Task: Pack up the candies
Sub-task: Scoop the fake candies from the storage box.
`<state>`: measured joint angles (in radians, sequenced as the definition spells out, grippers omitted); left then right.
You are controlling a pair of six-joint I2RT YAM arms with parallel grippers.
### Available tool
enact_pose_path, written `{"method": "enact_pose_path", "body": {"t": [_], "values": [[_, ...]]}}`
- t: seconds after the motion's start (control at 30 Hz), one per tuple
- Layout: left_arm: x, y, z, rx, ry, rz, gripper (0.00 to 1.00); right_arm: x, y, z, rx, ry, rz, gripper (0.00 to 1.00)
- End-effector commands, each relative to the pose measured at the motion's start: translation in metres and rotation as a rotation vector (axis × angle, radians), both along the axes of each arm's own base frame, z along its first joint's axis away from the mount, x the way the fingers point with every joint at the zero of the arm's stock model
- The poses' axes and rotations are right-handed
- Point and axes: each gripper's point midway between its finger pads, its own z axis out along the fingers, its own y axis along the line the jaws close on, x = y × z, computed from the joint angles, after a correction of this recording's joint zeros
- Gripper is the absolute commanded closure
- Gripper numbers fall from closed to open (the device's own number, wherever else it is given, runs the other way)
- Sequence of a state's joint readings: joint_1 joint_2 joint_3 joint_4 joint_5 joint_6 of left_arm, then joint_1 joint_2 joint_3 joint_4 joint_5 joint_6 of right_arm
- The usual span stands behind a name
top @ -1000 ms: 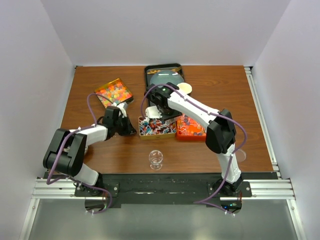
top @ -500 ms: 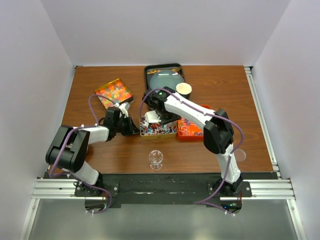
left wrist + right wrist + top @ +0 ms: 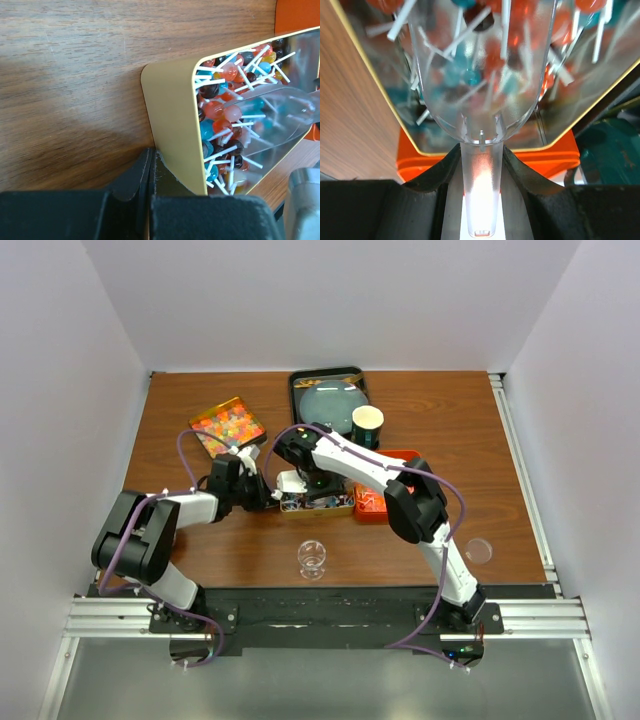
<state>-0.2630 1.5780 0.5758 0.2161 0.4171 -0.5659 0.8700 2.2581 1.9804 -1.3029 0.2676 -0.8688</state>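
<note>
The candies (image 3: 225, 120) are small red, blue and brown sweets on white sticks, filling a gold tin (image 3: 316, 503). My right gripper (image 3: 298, 478) is shut on the handle of a clear plastic scoop (image 3: 481, 200). The scoop's bowl (image 3: 480, 75) is dipped into the candies and also shows in the left wrist view (image 3: 280, 117). My left gripper (image 3: 151, 156) is shut and empty, its tips touching the gold tin's outer wall (image 3: 170, 130) at the left end. A second tin of orange, red and yellow jelly candies (image 3: 228, 426) lies at the back left. The green cup (image 3: 367, 423) stands upright behind the tins.
An orange tin (image 3: 383, 502) lies right of the gold tin, partly under my right arm. A black tray holding a glass lid (image 3: 327, 398) is at the back. A clear glass cup (image 3: 312, 558) stands near the front edge. A small clear lid (image 3: 478, 550) lies at the front right.
My right arm has swung left and down, lowering the scoop into the gold tin and uncovering the green cup. My left gripper has shifted slightly right against the tin.
</note>
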Motion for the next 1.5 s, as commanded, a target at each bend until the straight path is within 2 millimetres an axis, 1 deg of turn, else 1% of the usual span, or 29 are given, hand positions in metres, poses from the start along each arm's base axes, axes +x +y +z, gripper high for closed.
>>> {"method": "enact_pose_path", "body": {"t": [0.0, 0.07, 0.13, 0.17, 0.2, 0.27, 0.3, 0.37, 0.4, 0.43, 0.47, 0.5, 0.53, 0.57, 0.6, 0.67, 0.7, 0.8, 0.87, 0.97, 1.0, 1.03, 1.1, 1.23, 1.27, 1.33, 1.37, 1.4, 1.47], "values": [[0.005, -0.009, 0.008, -0.031, 0.008, -0.017, 1.0, -0.005, 0.033, -0.006, 0.166, 0.025, -0.075, 1.0], [0.005, -0.007, 0.008, -0.018, 0.02, -0.012, 1.0, -0.01, 0.04, -0.01, 0.219, 0.048, -0.094, 1.0], [0.013, -0.003, 0.014, -0.003, 0.003, -0.008, 1.0, -0.013, 0.047, -0.011, 0.286, 0.046, -0.089, 1.0], [0.012, 0.0, 0.014, 0.009, 0.019, -0.005, 1.0, -0.015, 0.049, -0.012, 0.305, 0.051, -0.085, 1.0], [0.019, 0.001, 0.023, 0.02, -0.008, -0.012, 1.0, -0.017, 0.05, -0.017, 0.326, 0.058, -0.087, 1.0], [0.02, 0.007, 0.026, 0.049, 0.002, -0.009, 1.0, -0.022, 0.053, -0.015, 0.364, 0.075, -0.088, 1.0], [0.028, 0.009, 0.036, 0.063, -0.036, -0.014, 1.0, -0.023, 0.052, -0.02, 0.366, 0.075, -0.093, 1.0], [0.023, 0.018, 0.034, 0.114, 0.002, -0.001, 1.0, -0.023, 0.051, -0.019, 0.385, 0.073, -0.099, 1.0], [0.028, 0.022, 0.04, 0.136, -0.019, -0.005, 1.0, -0.023, 0.05, -0.022, 0.394, 0.072, -0.102, 1.0], [0.029, 0.026, 0.041, 0.16, -0.018, 0.003, 0.97, -0.021, 0.048, -0.021, 0.403, 0.065, -0.115, 1.0], [0.025, 0.03, 0.041, 0.178, 0.003, -0.001, 0.92, -0.019, 0.047, -0.017, 0.423, 0.055, -0.116, 1.0], [0.027, 0.033, 0.047, 0.191, -0.019, -0.009, 0.85, -0.02, 0.046, -0.019, 0.432, 0.057, -0.117, 1.0], [0.027, 0.035, 0.05, 0.199, -0.024, -0.014, 0.81, -0.018, 0.043, -0.019, 0.44, 0.053, -0.131, 1.0], [0.023, 0.038, 0.049, 0.214, -0.008, -0.019, 0.76, -0.017, 0.042, -0.014, 0.457, 0.043, -0.137, 1.0], [0.024, 0.04, 0.054, 0.225, -0.016, -0.028, 0.69, -0.017, 0.04, -0.017, 0.466, 0.045, -0.144, 1.0], [0.019, 0.043, 0.055, 0.23, -0.002, -0.035, 0.64, -0.016, 0.037, -0.017, 0.475, 0.046, -0.155, 1.0], [0.02, 0.045, 0.059, 0.236, -0.013, -0.035, 0.59, -0.015, 0.034, -0.016, 0.48, 0.043, -0.161, 1.0], [0.02, 0.052, 0.065, 0.252, -0.026, -0.039, 0.52, -0.012, 0.029, -0.011, 0.515, 0.035, -0.184, 1.0], [0.023, 0.054, 0.069, 0.257, -0.044, -0.045, 0.51, -0.011, 0.027, -0.009, 0.536, 0.042, -0.195, 1.0], [0.03, 0.051, 0.083, 0.243, -0.11, -0.083, 0.49, -0.011, 0.024, -0.007, 0.561, 0.047, -0.204, 1.0], [0.033, 0.049, 0.09, 0.25, -0.15, -0.117, 0.49, -0.011, 0.022, -0.01, 0.567, 0.049, -0.205, 1.0], [0.034, 0.048, 0.094, 0.251, -0.173, -0.137, 0.49, -0.01, 0.021, -0.006, 0.582, 0.04, -0.207, 1.0], [0.039, 0.049, 0.103, 0.274, -0.226, -0.163, 0.49, -0.013, 0.019, -0.009, 0.585, 0.042, -0.2, 1.0], [0.048, 0.051, 0.122, 0.281, -0.308, -0.19, 0.47, -0.011, 0.014, -0.004, 0.643, 0.044, -0.215, 1.0], [0.049, 0.052, 0.126, 0.275, -0.319, -0.188, 0.46, -0.012, 0.014, 0.002, 0.669, 0.042, -0.216, 1.0], [0.052, 0.053, 0.131, 0.252, -0.34, -0.191, 0.45, -0.017, 0.013, -0.001, 0.7, 0.064, -0.222, 1.0], [0.054, 0.058, 0.133, 0.244, -0.339, -0.172, 0.45, -0.015, 0.016, 0.004, 0.729, 0.046, -0.212, 1.0], [0.056, 0.061, 0.134, 0.24, -0.339, -0.162, 0.45, -0.019, 0.013, -0.001, 0.735, 0.051, -0.215, 1.0], [0.06, 0.07, 0.134, 0.24, -0.341, -0.136, 0.45, -0.022, 0.013, 0.001, 0.776, 0.028, -0.198, 1.0]]}}
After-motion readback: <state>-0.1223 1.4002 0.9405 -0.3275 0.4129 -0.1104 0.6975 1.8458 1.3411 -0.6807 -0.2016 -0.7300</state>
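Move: The storage box with the lollipops has its middle about 6 cm to the left of my right hand, 2 cm back and 6 cm below. That hand holds the clear scoop. The orange box is about 14 cm right of it, level front to back. My left hand's shut fingers are at the storage box's left end wall, its middle about 11 cm to the right; the flat candy tray is some 20 cm ahead and 12 cm left, the glass about 14 cm back and 10 cm right. With my right hand I keep my grip on the scoop, drive it left and down about 2 cm into the candies, then roll it some 35 degrees so my fingers swing from pointing down towards the left, easing back towards me and finally to the right by a couple of centimetres. My left hand comes off the box's end wall, rises about 10 cm, drawing off left and somewhat forward, and opens to about half. ##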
